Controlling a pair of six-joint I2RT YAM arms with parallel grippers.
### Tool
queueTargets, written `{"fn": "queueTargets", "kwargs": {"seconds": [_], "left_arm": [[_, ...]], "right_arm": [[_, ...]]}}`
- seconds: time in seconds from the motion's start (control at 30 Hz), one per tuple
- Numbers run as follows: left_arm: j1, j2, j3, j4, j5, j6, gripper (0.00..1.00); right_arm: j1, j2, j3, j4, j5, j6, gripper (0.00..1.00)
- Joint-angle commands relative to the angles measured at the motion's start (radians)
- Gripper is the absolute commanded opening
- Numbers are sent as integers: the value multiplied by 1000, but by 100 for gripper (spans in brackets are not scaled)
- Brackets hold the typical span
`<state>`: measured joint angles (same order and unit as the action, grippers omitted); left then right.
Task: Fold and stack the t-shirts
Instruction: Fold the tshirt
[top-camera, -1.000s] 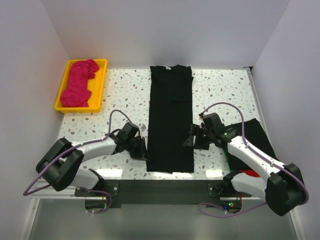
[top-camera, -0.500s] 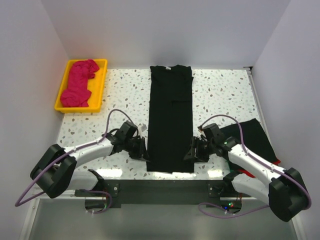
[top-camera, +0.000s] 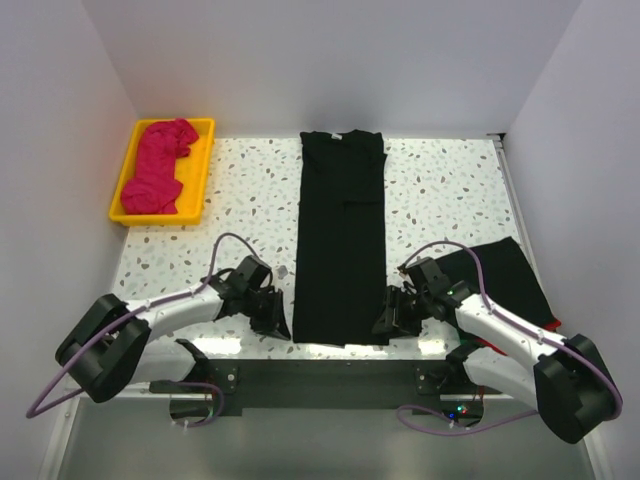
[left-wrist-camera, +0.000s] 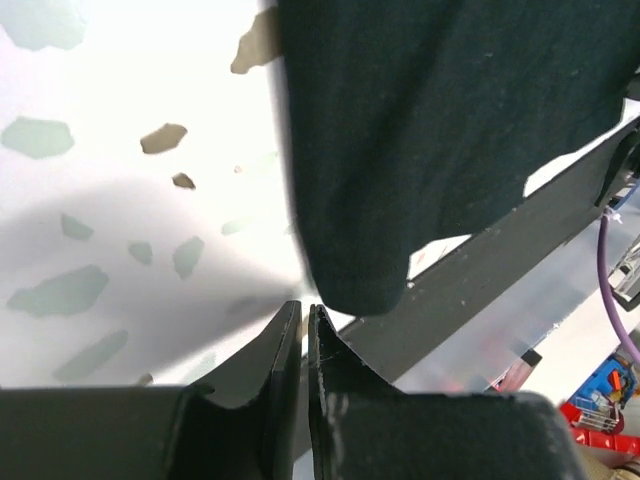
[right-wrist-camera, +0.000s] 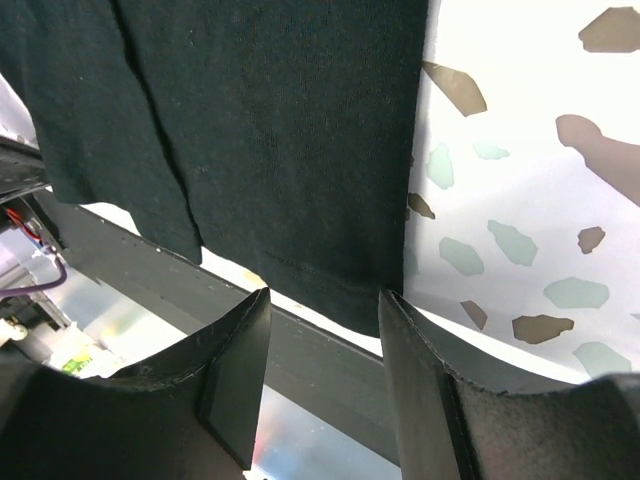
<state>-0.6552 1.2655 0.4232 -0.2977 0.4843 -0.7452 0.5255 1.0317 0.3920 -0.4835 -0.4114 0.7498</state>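
Observation:
A large black t-shirt (top-camera: 340, 240) lies as a long narrow strip down the middle of the table, its hem at the near edge. My left gripper (top-camera: 278, 318) sits low at the shirt's near-left corner (left-wrist-camera: 360, 285). In the left wrist view its fingertips (left-wrist-camera: 303, 306) are shut with nothing between them, just short of that corner. My right gripper (top-camera: 388, 322) is at the near-right corner. It stands open in the right wrist view (right-wrist-camera: 325, 300), and the hem (right-wrist-camera: 340, 285) hangs just beyond the gap. A magenta-pink t-shirt (top-camera: 158, 165) is bunched in the tray.
A yellow tray (top-camera: 120, 212) stands at the back left. Another black t-shirt (top-camera: 505, 275) lies folded flat at the right edge, with red cloth (top-camera: 500, 348) showing under the right arm. The dark bar along the table's near edge (right-wrist-camera: 330, 370) lies right below both grippers.
Both grippers have slid along the shirt's sides toward the near edge, down to its bottom corners. The right jaws have narrowed somewhat. The shirt itself has not moved.

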Motion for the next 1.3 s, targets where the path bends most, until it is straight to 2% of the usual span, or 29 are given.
{"fn": "queueTargets", "kwargs": {"seconds": [0.0,0.1,0.23,0.5,0.77,0.93,1.07,1.17,1.27], "left_arm": [[-3,-49,86,-114,-16,35,12],[-3,-86,187,-175,-30,55,12],[-3,-60,215,-115,-17,40,14],[-17,-3,51,87,56,-19,12],[-29,15,-34,74,5,-22,11],[-29,-24,11,11,-15,3,11],[-27,-75,78,-37,28,24,11],[-29,-101,127,-8,56,27,11],[-30,-62,141,73,94,11,11]], "right_arm": [[5,-13,-12,-30,-6,-9,51],[5,-30,-15,-46,0,-13,51],[5,-44,-24,-44,5,-3,51],[4,-71,-13,-83,26,-6,51],[4,-59,-19,-81,26,-1,51],[5,-61,-7,-109,39,-9,51],[5,-68,-1,-121,39,-12,51],[4,-78,-2,-129,45,-13,51],[5,-81,-8,-129,46,-10,51]]}}
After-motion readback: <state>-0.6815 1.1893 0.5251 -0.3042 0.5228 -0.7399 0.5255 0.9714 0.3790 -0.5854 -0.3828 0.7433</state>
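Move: Just off the t-shirt's near-left corner, the nearly shut left fingers sit low, with that corner about 2 cm to their right, 1 cm back and barely below; the table's near edge is some 6 cm straight back. The near-right corner lies about 2 cm back, 1 cm right and 1 cm below the half-open right fingers. From the right hand, the folded pile is roughly 27 cm right and 11 cm forward. Bobbing beside the near-left corner, the left hand rises about 6 cm, swinging forward and a little right, sinks back almost to its start, pauses low, then climbs again some 5 cm, right and forward over the t-shirt's left edge, fingers still nearly shut and empty. The right hand creeps about 2 cm back and right, half open, bringing the near-right corner between its fingers. ##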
